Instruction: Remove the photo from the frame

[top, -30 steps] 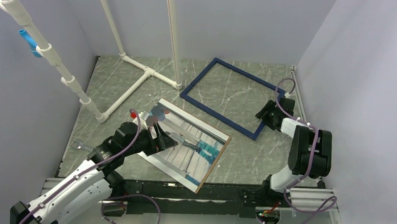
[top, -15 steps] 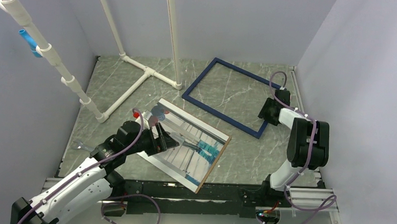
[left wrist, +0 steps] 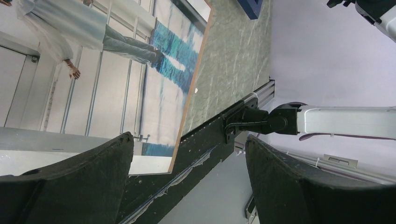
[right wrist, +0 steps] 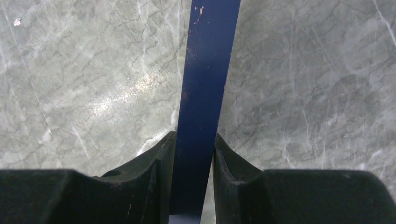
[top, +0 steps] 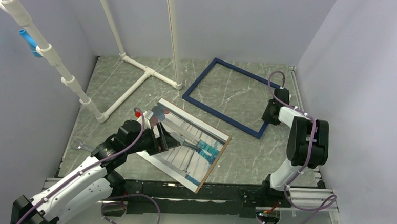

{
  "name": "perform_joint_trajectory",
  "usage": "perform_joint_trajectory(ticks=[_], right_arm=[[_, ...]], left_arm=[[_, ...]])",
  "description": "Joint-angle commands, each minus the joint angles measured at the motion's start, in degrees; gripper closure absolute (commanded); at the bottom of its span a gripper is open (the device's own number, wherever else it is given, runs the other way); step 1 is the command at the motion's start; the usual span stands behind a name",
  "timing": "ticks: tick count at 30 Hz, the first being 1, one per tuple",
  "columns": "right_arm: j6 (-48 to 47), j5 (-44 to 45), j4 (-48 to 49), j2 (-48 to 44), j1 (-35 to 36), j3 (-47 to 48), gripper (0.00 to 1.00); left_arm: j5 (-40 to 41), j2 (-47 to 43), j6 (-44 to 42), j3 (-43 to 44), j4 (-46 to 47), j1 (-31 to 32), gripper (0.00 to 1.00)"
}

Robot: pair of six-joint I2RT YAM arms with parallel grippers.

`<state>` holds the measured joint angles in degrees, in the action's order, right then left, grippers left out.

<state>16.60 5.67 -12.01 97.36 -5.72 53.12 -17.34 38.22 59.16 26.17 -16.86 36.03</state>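
The photo (top: 189,145), a glossy pale striped print on a brown-edged board, lies tilted on the marble table near the front. My left gripper (top: 160,136) hovers over its left part, open wide; in the left wrist view the photo (left wrist: 116,70) shows beyond the spread fingers of the left gripper (left wrist: 187,137), with nothing between them. The empty navy frame (top: 220,117) lies flat further back to the right, apart from the photo. My right gripper (top: 269,114) is at the frame's right side. In the right wrist view both fingers of the right gripper (right wrist: 194,135) press against the frame's narrow bar (right wrist: 208,70).
A white pipe structure (top: 136,78) stands at the back left, with a slanted pipe (top: 45,52) along the left wall. Grey walls close in three sides. A black rail (top: 208,189) runs along the table's near edge.
My right gripper has slid a little back along the frame's right side and shut on its bar. The frame has shifted slightly. The left gripper has crept slightly over the photo.
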Motion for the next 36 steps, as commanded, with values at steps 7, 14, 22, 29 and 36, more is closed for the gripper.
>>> perform_joint_trajectory(ticks=[7,14,22,29,36], right_arm=[[-3.4,-0.6,5.4,-4.9,0.3,-2.0,1.00],[-3.6,-3.7,8.2,-1.9,-0.1,-0.2,1.00],[-0.6,-8.8,6.8,5.0,-0.1,6.9,1.00],[1.8,-0.4,2.6,2.9,-0.2,7.2,0.44],[3.4,11.5,-3.7,-4.9,0.7,8.7,0.18]], left_arm=[[-0.7,-1.9,-1.6,2.1,0.6,0.0,0.09],[-1.3,-0.9,-2.1,2.8,0.5,0.0,0.09],[0.6,-2.7,-1.8,2.9,-1.3,0.0,0.08],[0.5,-1.4,-2.4,3.7,-2.1,0.0,0.08],[0.7,-0.6,-1.8,2.6,-1.8,0.0,0.08]])
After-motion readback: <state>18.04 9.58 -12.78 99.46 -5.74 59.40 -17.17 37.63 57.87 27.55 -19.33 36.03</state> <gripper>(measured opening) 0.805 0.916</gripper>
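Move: The right hand already has the empty blue frame's right-hand bar between its fingers, down at table level. The frame's middle lies about 20 cm to its left and 4 cm ahead. The photo on its board is some 44 cm left and 19 cm back, the pipe stand's nearest foot about 46 cm left and 5 cm ahead. From the left hand, the frame's middle is roughly 26 cm ahead, 28 cm right and 14 cm below. Forward, after barely rising and settling again, the right hand takes the pinched bar of the blue frame about 4 cm along low over the table, turning its grip only slightly. The hand stops there, opens its fingers wide to let go of the bar, and draws off up and to the right by about 2 cm, easing back a little. ##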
